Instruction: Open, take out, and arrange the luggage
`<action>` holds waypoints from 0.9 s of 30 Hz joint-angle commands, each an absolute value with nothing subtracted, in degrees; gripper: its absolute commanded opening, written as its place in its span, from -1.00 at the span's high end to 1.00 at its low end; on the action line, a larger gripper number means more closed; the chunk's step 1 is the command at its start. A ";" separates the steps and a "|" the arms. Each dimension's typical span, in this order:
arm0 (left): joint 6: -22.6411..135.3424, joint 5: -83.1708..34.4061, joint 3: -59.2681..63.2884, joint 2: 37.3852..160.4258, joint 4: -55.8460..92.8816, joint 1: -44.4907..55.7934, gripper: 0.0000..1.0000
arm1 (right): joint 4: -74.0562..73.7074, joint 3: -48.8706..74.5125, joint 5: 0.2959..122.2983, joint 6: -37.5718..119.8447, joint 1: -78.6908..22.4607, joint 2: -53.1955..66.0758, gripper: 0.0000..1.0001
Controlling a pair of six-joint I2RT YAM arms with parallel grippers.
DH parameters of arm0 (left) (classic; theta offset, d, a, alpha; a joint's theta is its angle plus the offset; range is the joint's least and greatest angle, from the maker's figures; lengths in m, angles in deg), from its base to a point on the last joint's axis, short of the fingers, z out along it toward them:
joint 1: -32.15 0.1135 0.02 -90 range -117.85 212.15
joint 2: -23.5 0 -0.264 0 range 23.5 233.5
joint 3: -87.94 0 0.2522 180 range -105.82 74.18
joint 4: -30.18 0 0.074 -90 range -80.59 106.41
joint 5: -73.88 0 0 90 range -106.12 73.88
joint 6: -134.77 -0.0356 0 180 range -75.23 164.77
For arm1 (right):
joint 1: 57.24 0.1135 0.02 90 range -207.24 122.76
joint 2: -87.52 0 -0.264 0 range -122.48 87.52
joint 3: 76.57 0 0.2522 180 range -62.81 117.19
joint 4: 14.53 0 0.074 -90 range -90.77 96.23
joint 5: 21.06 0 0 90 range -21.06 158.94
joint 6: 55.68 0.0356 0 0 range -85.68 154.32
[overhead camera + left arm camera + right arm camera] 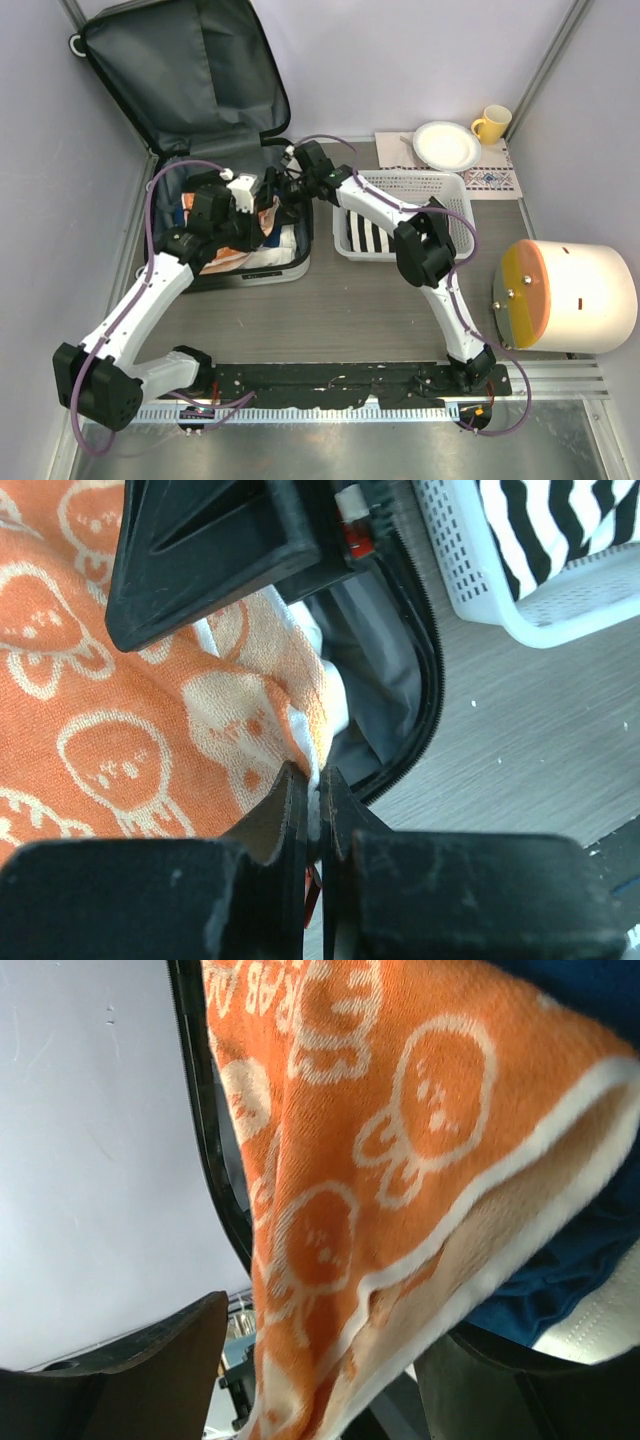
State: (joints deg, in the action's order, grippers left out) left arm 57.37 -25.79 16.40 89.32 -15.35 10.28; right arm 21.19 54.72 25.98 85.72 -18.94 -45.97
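The luggage lies open at the back left, its dark grey lined lid standing up against the wall. An orange towel with white cartoon figures is bunched in its lower half. My left gripper is shut on the towel's white-trimmed edge, just inside the luggage rim. From the top view, the left gripper and right gripper meet over the luggage. My right gripper is open, and the orange towel hangs between its wide-apart fingers.
A white slatted basket holding a black-and-white striped cloth stands right of the luggage. Behind it, a white plate and a yellow mug rest on a mat. A white drum with an orange face lies at the right. Blue cloth shows under the towel.
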 commanded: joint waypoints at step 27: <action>52.33 -33.52 -17.13 117.86 -18.05 -8.80 1.00 | 41.14 59.80 35.36 48.93 -42.02 -31.84 0.99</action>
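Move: The left gripper already pinches the orange towel; the white basket it is bound for has its middle about 31 cm to the right, 6 cm farther out and 12 cm below. The striped cloth inside is some 30 cm right, 3 cm out and 13 cm down; the blue cloth under the towel lies roughly 9 cm left, 4 cm out and 12 cm down. The right gripper, open, has the towel's raised edge between its pads, about 2 cm ahead, level and centred. Shut the right fingers on the towel's edge while easing forward, then carry it about 16 cm right, some 11 cm forward in all and 5 cm up, tipping the fingers further down. Keep the left pinch: draw back about 3 cm, then swing right about 13 cm towards the basket, rising 5 cm overall and turning the wrist some 25 degrees clockwise. ##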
